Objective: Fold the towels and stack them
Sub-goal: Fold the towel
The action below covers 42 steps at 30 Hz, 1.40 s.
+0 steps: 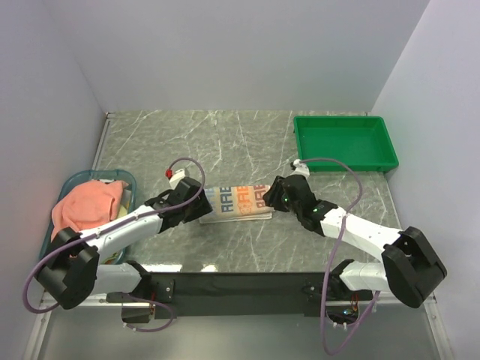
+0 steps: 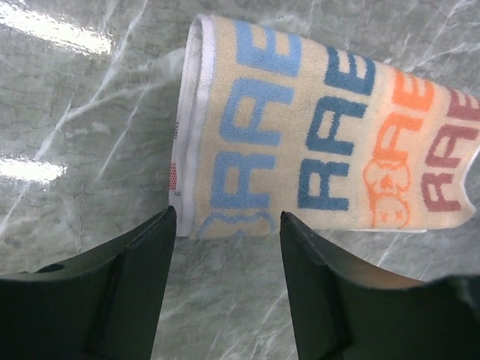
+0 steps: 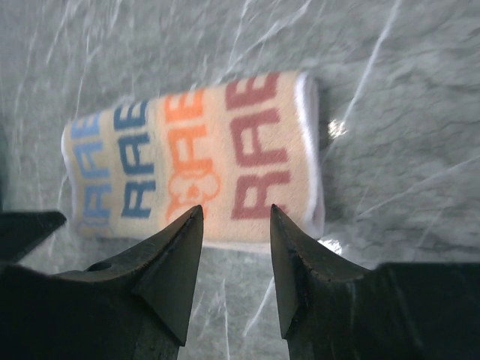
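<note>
A cream towel with coloured letters (image 1: 240, 201) lies folded into a narrow strip on the marble table between both arms. In the left wrist view its white-hemmed left end (image 2: 315, 135) lies just beyond my left gripper (image 2: 227, 217), which is open with only bare table between its fingers. The right wrist view shows the towel's right end (image 3: 202, 161) just past my right gripper (image 3: 236, 211), also open and holding nothing. A salmon-pink towel (image 1: 84, 205) lies bunched in the blue basket at the left.
The blue basket (image 1: 129, 180) stands at the table's left edge beside the left arm. A green plastic tray (image 1: 344, 142) sits at the back right. Grey walls close in the table at the back and both sides.
</note>
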Each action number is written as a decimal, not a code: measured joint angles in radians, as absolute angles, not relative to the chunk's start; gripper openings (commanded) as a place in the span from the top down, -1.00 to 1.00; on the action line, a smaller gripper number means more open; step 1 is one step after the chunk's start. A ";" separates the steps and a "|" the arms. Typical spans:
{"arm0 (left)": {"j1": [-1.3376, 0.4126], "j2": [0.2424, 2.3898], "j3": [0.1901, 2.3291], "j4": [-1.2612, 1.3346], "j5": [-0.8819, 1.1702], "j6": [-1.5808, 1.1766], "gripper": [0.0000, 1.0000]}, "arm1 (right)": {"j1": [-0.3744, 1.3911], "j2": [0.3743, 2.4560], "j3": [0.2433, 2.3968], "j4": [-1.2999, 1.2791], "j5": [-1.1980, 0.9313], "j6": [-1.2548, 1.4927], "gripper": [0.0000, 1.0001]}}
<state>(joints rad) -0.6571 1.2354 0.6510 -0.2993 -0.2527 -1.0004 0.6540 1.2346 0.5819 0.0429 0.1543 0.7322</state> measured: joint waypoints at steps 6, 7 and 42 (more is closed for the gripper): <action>-0.659 1.325 0.651 -0.291 -0.252 -1.001 -0.07 | 0.595 1.233 0.548 0.059 0.142 0.770 0.02; -0.659 1.343 0.651 -0.291 -0.252 -1.000 0.05 | 0.590 1.236 0.543 0.057 0.137 0.773 0.02; -0.663 1.369 0.632 -0.273 -0.249 -1.033 0.95 | 0.571 1.230 0.443 0.041 0.069 0.838 0.92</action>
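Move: Just behind and below the left hand, about 1 cm back and 4 cm down, lies the folded towel's near-left corner; the towel's middle is some 10 cm to this hand's right and 4 cm ahead, the basket about 33 cm to its left and 2 cm back. From the right hand, the upper layer's near-right corner is roughly 2 cm to the right, level with it fore and aft and 4 cm down; the green tray is about 20 cm right and 19 cm ahead. Sinking about 4 cm, the left hand closes on the towel's near-left corner and keeps it pinched. The right hand first eases a couple of centimetres right, goes down some 4 cm and shuts on the drawn-up near-right corner; staying shut, it rises slightly, then draws back, a little right, and down to the table-side edge. ##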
